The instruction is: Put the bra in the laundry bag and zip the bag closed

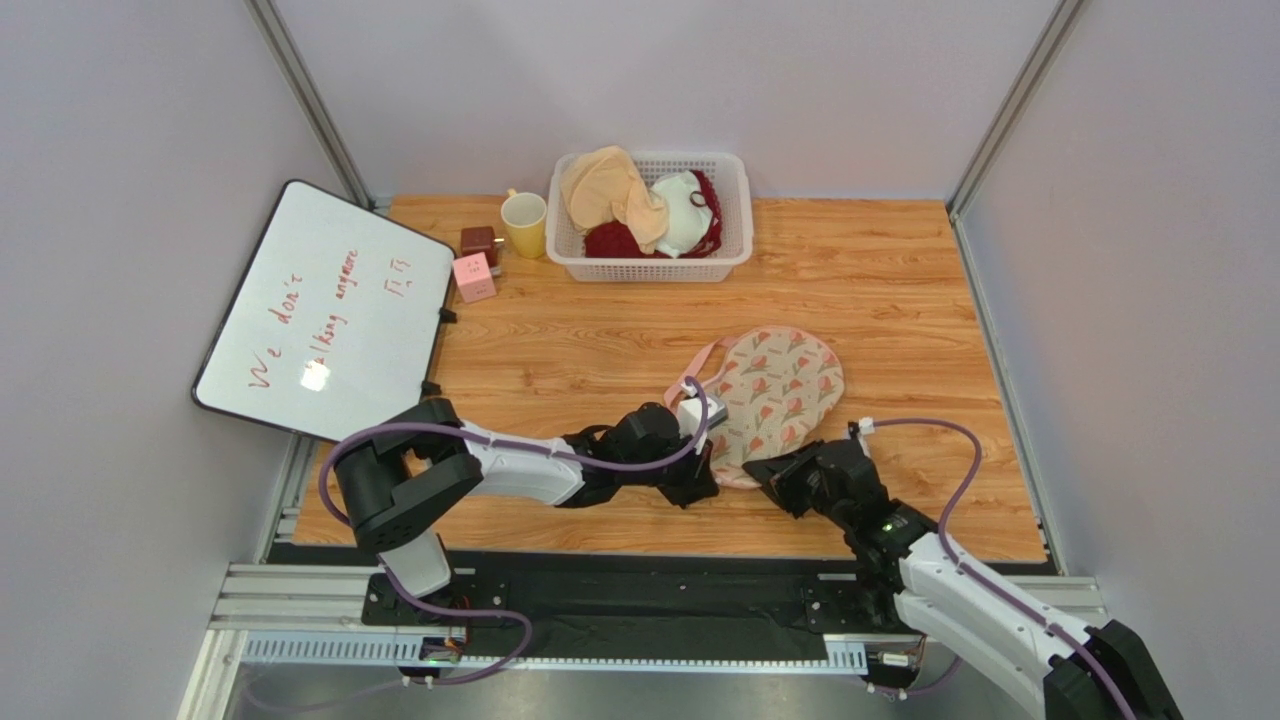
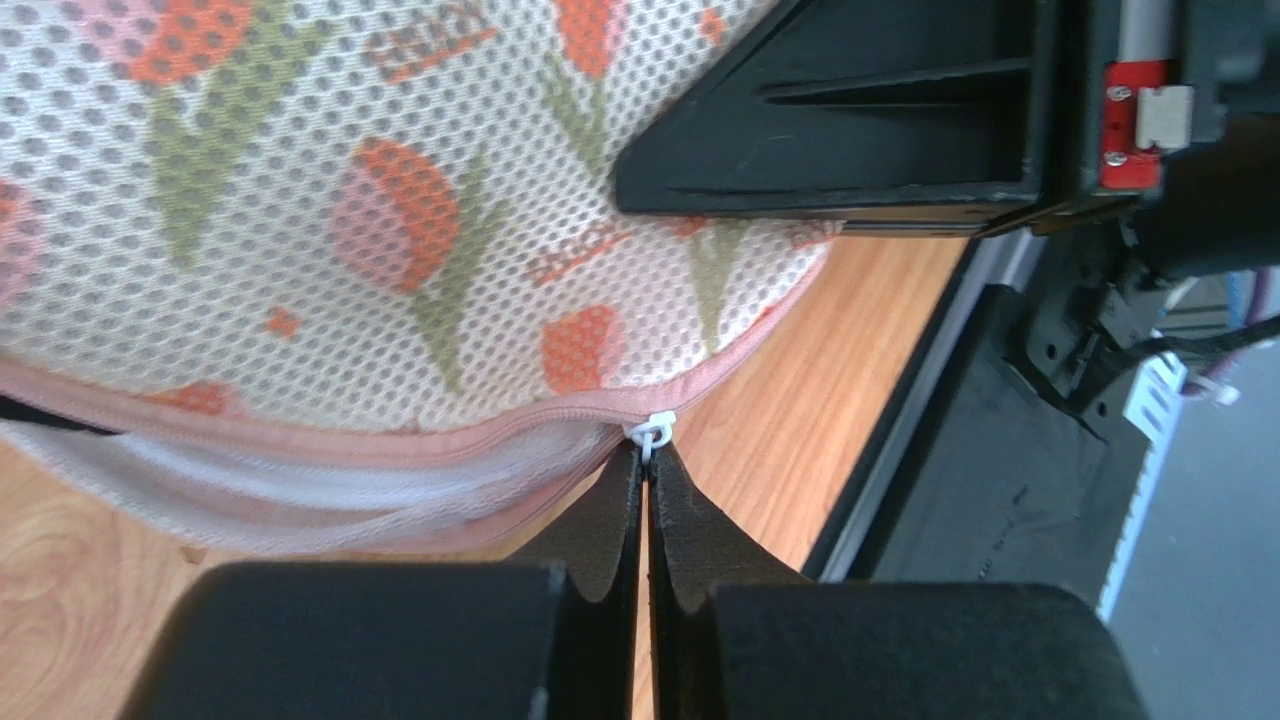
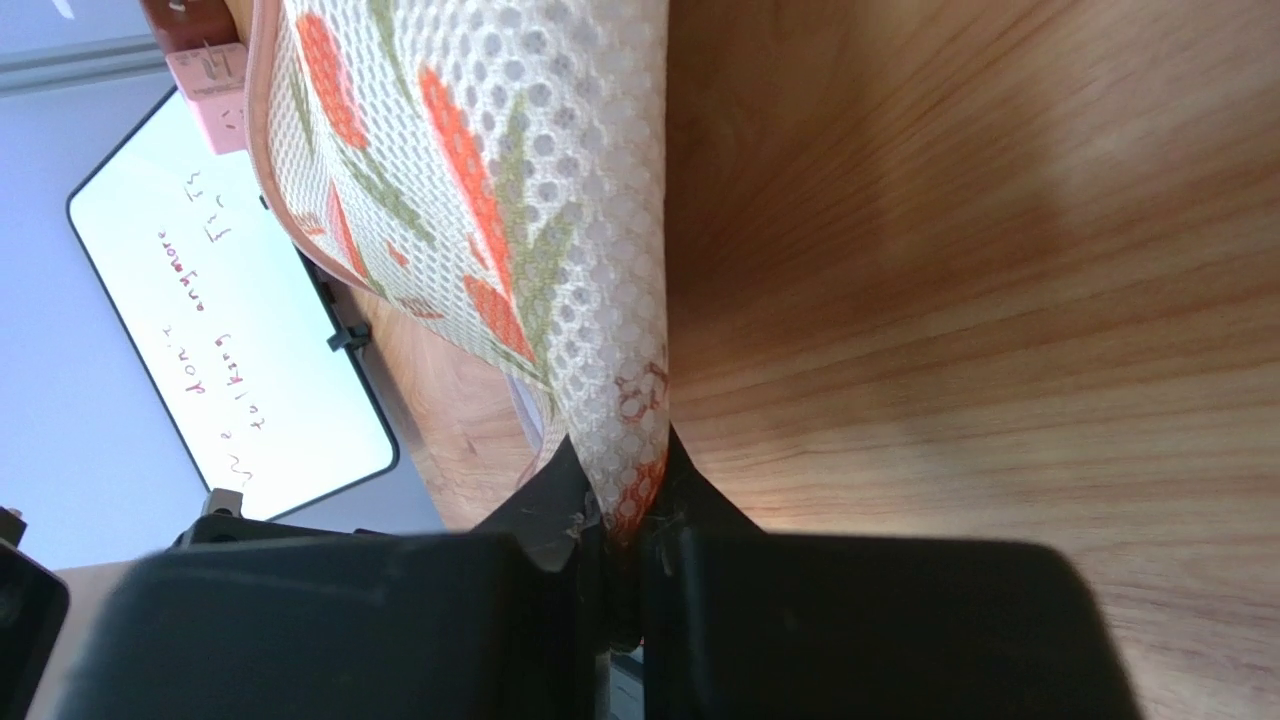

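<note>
The laundry bag [image 1: 774,390] lies flat mid-table, cream with pink-red prints. My left gripper [image 1: 703,477] is at its near-left edge, shut on the white zipper pull [image 2: 651,435]. Left of the pull, the pink zipper edging [image 2: 376,443] gapes, with white mesh showing between its two sides. My right gripper [image 1: 766,473] is shut on the bag's near edge, with printed mesh fabric [image 3: 624,450] pinched between the fingers. In the left wrist view the right gripper's black body [image 2: 857,120] hovers just over the bag [image 2: 376,225]. The bra is hidden from every view.
A white slatted basket [image 1: 646,273] at the back holds a beige bra and a white one with dark-red trim. A yellow cup [image 1: 525,225], a brown cube [image 1: 481,240] and a pink block [image 1: 473,278] stand to its left. A whiteboard [image 1: 323,308] overhangs the left edge.
</note>
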Available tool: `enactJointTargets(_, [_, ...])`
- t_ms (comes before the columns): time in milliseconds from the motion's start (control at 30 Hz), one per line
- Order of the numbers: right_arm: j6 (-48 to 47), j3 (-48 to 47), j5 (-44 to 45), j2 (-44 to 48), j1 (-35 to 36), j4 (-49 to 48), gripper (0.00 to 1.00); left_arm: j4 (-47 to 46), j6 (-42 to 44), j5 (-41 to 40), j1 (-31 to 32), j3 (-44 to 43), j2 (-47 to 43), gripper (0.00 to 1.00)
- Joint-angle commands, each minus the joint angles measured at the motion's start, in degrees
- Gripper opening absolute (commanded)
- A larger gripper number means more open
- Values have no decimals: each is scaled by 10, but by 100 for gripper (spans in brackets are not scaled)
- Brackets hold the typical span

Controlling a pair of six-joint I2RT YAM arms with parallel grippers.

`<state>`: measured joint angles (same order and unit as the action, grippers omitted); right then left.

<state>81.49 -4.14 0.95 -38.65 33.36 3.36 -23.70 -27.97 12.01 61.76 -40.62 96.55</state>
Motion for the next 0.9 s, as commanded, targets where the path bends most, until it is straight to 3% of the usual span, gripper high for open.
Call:
enactJointTargets(0, [-69, -16, -22, 14, -50, 14, 0, 95, 23, -75, -6, -29, 1, 0])
enactJointTargets(167, [-173, -25, -154, -11, -133, -10, 0, 140, 19, -67, -55, -14, -7, 0])
enactJointTargets(300, [-269, -66, -257, -96, -187, -28, 0, 138, 20, -49, -65, 22, -40, 0])
enactJointTargets(600, [-432, -181, -379, -305, -189, -66, 0, 135, -16, -32, -30, 64, -116, 0])
enactJointTargets(700, [-483, -249, -391, -363, -174, -14, 2, 127, -35, -36, -17, 63, -129, 0])
enactJointTargets(767, [-489, -283, -378, -381, -161, 11, 9, 112, -46, -34, -13, 64, -124, 0])
enactJointTargets(800, [-486, -291, -368, -399, -158, 16, 26, 105, -52, -32, -13, 65, -117, 0])
enactJointTargets(867, [-475, -309, -353, -413, -155, 45, 44, 77, -69, -29, -13, 70, -109, 0])
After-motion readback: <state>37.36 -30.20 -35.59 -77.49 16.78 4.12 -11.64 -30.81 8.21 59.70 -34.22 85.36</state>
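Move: The left fingers already pinch the zipper pull on the laundry bag's near-left rim; the bag's middle lies about 12 cm ahead and 9 cm right of them, some 2 cm lower. The pink strap is roughly 16 cm ahead and 2 cm left. The right fingers already grip the near edge, with the bag's middle some 9 cm ahead and 2 cm left, and the strap about 13 cm ahead and 9 cm left. Keep the left gripper shut on the zipper pull and draw it about 6 cm left, bowing first forward and down, then back and slightly up. Keep the bag pinched in the right gripper: ease it a little right, then swing it forward, left and slightly up, some 5 cm, turning it nearly 40 degrees counter-clockwise; start opening its fingers at the very end. ##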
